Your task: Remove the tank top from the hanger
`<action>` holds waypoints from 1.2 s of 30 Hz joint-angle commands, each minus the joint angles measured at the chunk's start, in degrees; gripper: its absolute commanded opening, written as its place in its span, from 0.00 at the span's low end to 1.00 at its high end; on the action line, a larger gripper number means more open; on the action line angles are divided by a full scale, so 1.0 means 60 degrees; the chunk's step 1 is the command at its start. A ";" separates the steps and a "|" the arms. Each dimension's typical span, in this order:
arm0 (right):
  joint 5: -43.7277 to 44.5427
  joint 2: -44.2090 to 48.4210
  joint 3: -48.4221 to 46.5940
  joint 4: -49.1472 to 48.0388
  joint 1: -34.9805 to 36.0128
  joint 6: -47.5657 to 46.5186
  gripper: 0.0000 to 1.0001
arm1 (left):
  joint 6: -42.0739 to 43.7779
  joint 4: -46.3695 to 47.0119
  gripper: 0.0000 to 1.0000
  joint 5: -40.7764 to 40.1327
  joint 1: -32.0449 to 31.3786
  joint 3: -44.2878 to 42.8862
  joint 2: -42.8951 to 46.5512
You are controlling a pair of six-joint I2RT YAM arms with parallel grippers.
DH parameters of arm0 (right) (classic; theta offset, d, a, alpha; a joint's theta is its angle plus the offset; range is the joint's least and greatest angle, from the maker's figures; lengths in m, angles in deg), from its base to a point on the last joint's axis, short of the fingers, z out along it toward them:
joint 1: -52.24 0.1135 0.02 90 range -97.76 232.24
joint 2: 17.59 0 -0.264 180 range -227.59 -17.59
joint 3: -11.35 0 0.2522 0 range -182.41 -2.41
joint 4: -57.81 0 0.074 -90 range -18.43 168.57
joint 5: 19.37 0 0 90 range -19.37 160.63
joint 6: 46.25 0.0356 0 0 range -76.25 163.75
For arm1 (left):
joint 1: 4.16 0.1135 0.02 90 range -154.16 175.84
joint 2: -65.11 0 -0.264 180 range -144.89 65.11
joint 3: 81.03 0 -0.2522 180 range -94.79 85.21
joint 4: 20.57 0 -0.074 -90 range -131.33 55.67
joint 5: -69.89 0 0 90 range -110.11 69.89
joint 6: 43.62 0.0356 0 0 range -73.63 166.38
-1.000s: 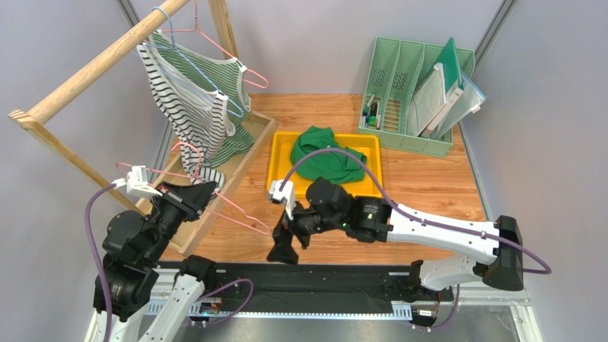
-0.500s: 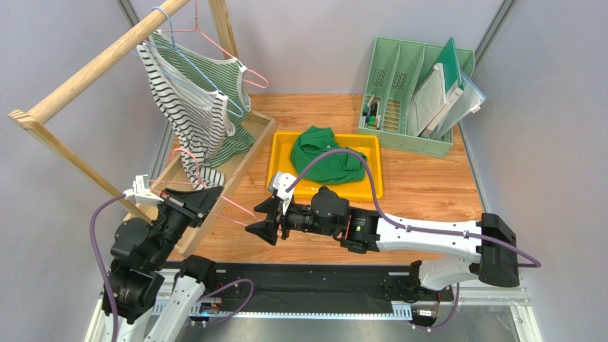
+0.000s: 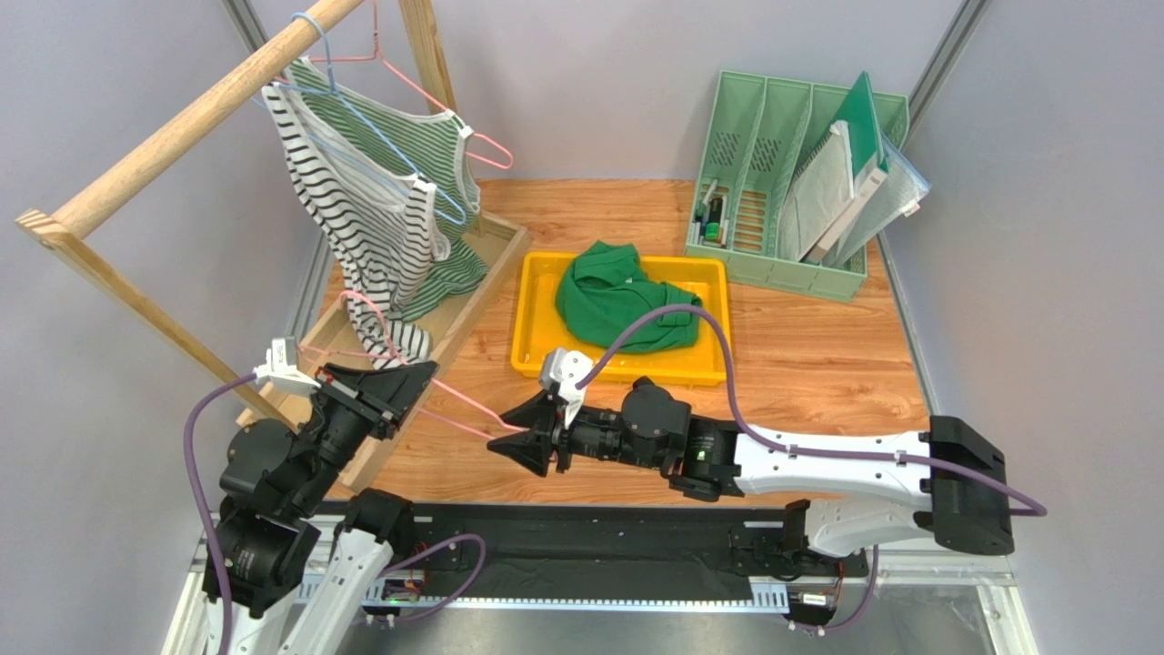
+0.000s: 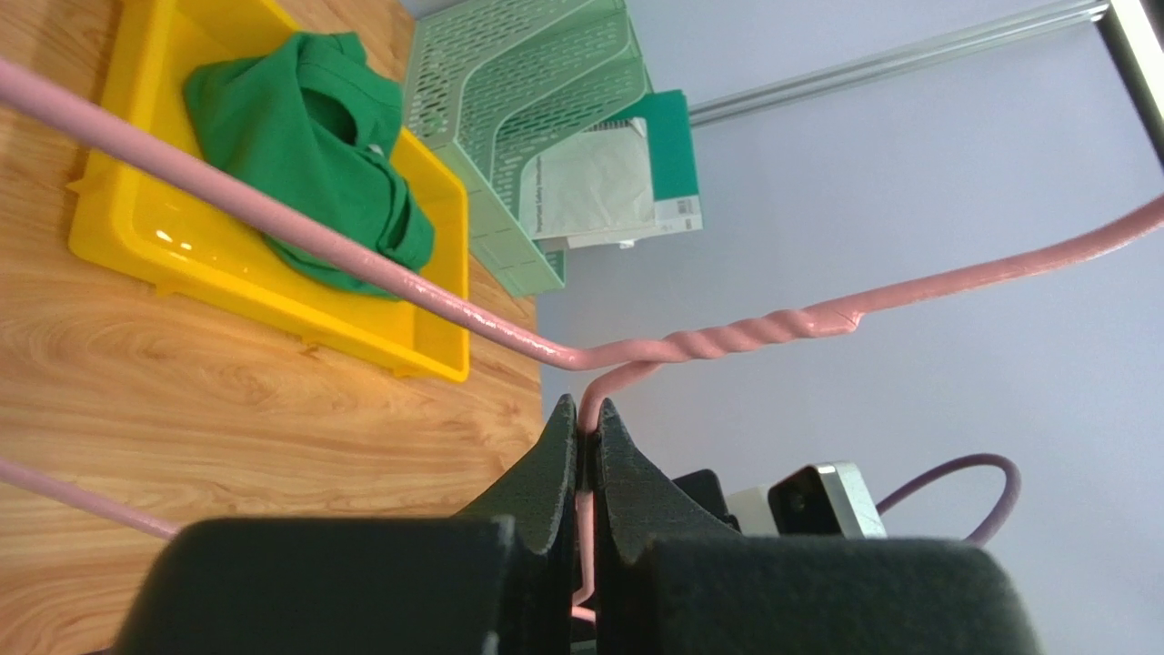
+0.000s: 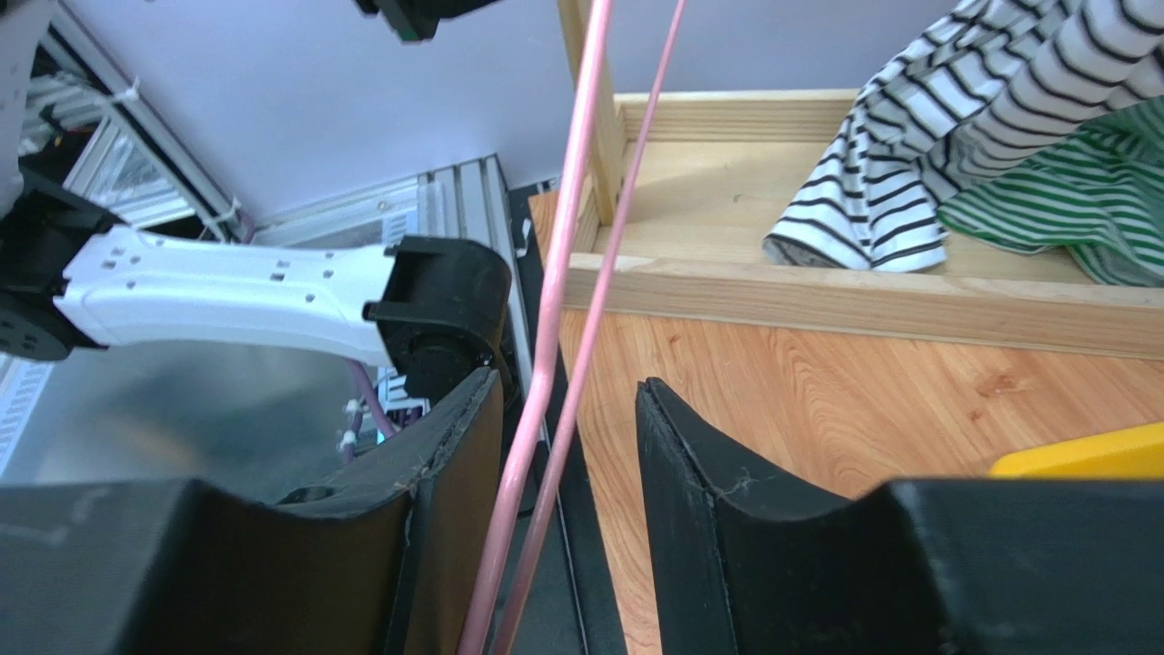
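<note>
A black-and-white striped tank top hangs from a blue hanger on the wooden rack. Its hem lies in the rack's base frame. My left gripper is shut on the neck of a pink wire hanger, just below the twisted part. No cloth shows on the parts of this hanger in view. My right gripper is open. Its jaws straddle the hanger's two wires near its right corner without touching them. In the wrist views the left gripper is closed and the right gripper gapes.
A green-striped tank top hangs on another pink hanger behind the striped one. A yellow tray holds a plain green garment. A green file organiser stands at the back right. The rack's base frame lies left of the tray.
My right gripper has swung up from pointing down at the table and moved left, so that its open jaws are around the hanger's end. My left gripper shifted slightly right with the hanger.
</note>
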 commanded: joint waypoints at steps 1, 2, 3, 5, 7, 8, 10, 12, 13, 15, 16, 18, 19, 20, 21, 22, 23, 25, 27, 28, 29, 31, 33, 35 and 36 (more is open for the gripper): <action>0.0881 0.0691 -0.0010 -0.0065 0.0018 0.0243 0.00 | -0.0287 0.0741 0.00 0.0089 0.0013 -0.0107 0.0057; 0.1027 0.0779 -0.0039 0.0068 0.0032 0.0330 0.00 | -0.0228 0.0683 0.00 0.0089 -0.0002 -0.0121 0.0057; 0.1087 0.0954 -0.0083 0.0388 0.0018 0.0389 0.00 | -0.0170 0.0624 0.01 0.0089 0.0013 -0.0136 0.0072; 0.1437 0.1101 -0.0244 0.0887 0.0018 0.0608 0.00 | 0.0035 0.0551 0.12 0.0133 -0.0002 -0.0165 0.0013; 0.1439 0.1335 -0.0332 0.1445 0.0032 0.0654 0.00 | 0.0167 0.0550 0.29 0.0264 -0.0002 -0.0122 0.0028; 0.1323 0.1481 -0.0318 0.1533 0.0018 0.0654 0.00 | 0.0269 0.0594 0.29 0.0294 0.0013 -0.0107 0.0042; 0.1234 0.1585 -0.0274 0.1578 0.0047 0.0697 0.00 | 0.0343 0.0885 0.23 0.0426 -0.0002 0.0039 0.0057; 0.1161 0.1571 -0.0288 0.1549 0.0047 0.0698 0.00 | 0.0344 0.1077 0.22 0.0528 0.0013 0.0127 0.0013; 0.1088 0.1542 -0.0317 0.1534 0.0062 0.0683 0.00 | 0.0329 0.1179 0.22 0.0572 0.0013 0.0171 -0.0016; 0.1190 0.1469 -0.0361 0.1461 0.0105 0.0625 0.00 | 0.0343 0.1224 0.24 0.0719 0.0013 0.0157 -0.0133; 0.1204 0.1439 -0.0405 0.1461 0.0120 0.0610 0.00 | 0.0358 0.1224 0.24 0.0763 -0.0002 0.0128 -0.0177; 0.1321 0.1351 -0.0464 0.1490 0.0120 0.0537 0.00 | 0.0504 0.1224 0.25 0.0851 0.0013 0.0098 -0.0221; 0.1293 0.1351 -0.0479 0.1490 0.0106 0.0406 0.00 | 0.0577 0.1239 0.27 0.0851 -0.0002 0.0084 -0.0207; 0.1263 0.1322 -0.0493 0.1505 0.0120 0.0332 0.00 | 0.0651 0.1239 0.29 0.0880 0.0013 0.0069 -0.0192; 0.1220 0.1322 -0.0479 0.1505 0.0120 0.0244 0.00 | 0.0680 0.1239 0.36 0.0909 -0.0002 0.0069 -0.0192; 0.1089 0.1351 -0.0464 0.1476 0.0135 0.0084 0.00 | 0.0724 0.1239 0.39 0.0982 -0.0002 0.0083 -0.0235; 0.1029 0.1424 -0.0421 0.1316 0.0135 -0.0005 0.00 | 0.0725 0.1210 0.47 0.1113 0.0013 0.0098 -0.0279; 0.0767 0.1497 -0.0376 0.1285 0.0120 -0.0209 0.00 | 0.0637 0.1078 0.56 0.1231 0.0013 0.0142 -0.0425; 0.0576 0.1512 -0.0420 0.1271 0.0120 -0.0284 0.00 | 0.0477 0.1077 0.65 0.1320 -0.0002 0.0317 -0.0572; 0.0531 0.1498 -0.0464 0.1256 0.0135 -0.0327 0.00 | 0.0418 0.1368 0.66 0.1392 -0.0002 0.0376 -0.0761; 0.0226 0.1439 -0.0508 0.1285 0.0120 -0.0371 0.00 | 0.0373 0.1602 0.66 0.1625 0.0013 0.0435 -0.0894; -0.0082 0.1381 -0.0683 0.1314 0.0120 -0.0430 0.00 | 0.0373 0.2027 0.67 0.1860 -0.0002 0.0435 -0.1462; -0.0230 0.1263 -0.0800 0.1387 0.0149 -0.0430 0.00 | 0.0446 0.2147 0.67 0.2197 -0.0002 0.0275 -0.1903; -0.0348 0.1219 -0.0903 0.1402 0.0179 -0.0489 0.00 | 0.0548 0.2161 0.66 0.2432 -0.0002 0.0187 -0.2461; -0.0392 0.1190 -0.0947 0.1431 0.0237 -0.0504 0.00 | 0.0563 0.2162 0.66 0.2389 -0.0002 0.0172 -0.2578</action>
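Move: The left fingers are shut on the pink hanger's shoulder, with its neck about 3 cm to their left; the hanger's other held end lies some 10 cm right, 6 back and 8 below. From the right hand, whose fingers are around that end, the neck is about 6 cm ahead, 12 left and 8 above. The yellow tray with the green tank top lies roughly 22 cm ahead, 27 right and 32 below the left hand; the striped tank tops hang some 17 ahead, 9 left and a little below it. The right hand keeps its grip on the end of the pink hanger and draws it about 3.5 cm to the right with a small rise, then holds, and finally eases back and up a little while the left fingers open in stages to about two thirds and let go of the shoulder beside the neck. The left hand at first only drifts right, then pushes forward, right and slightly down, about 5 cm in all, yawing some 10 degrees clockwise, with its open fingers astride the wire. ##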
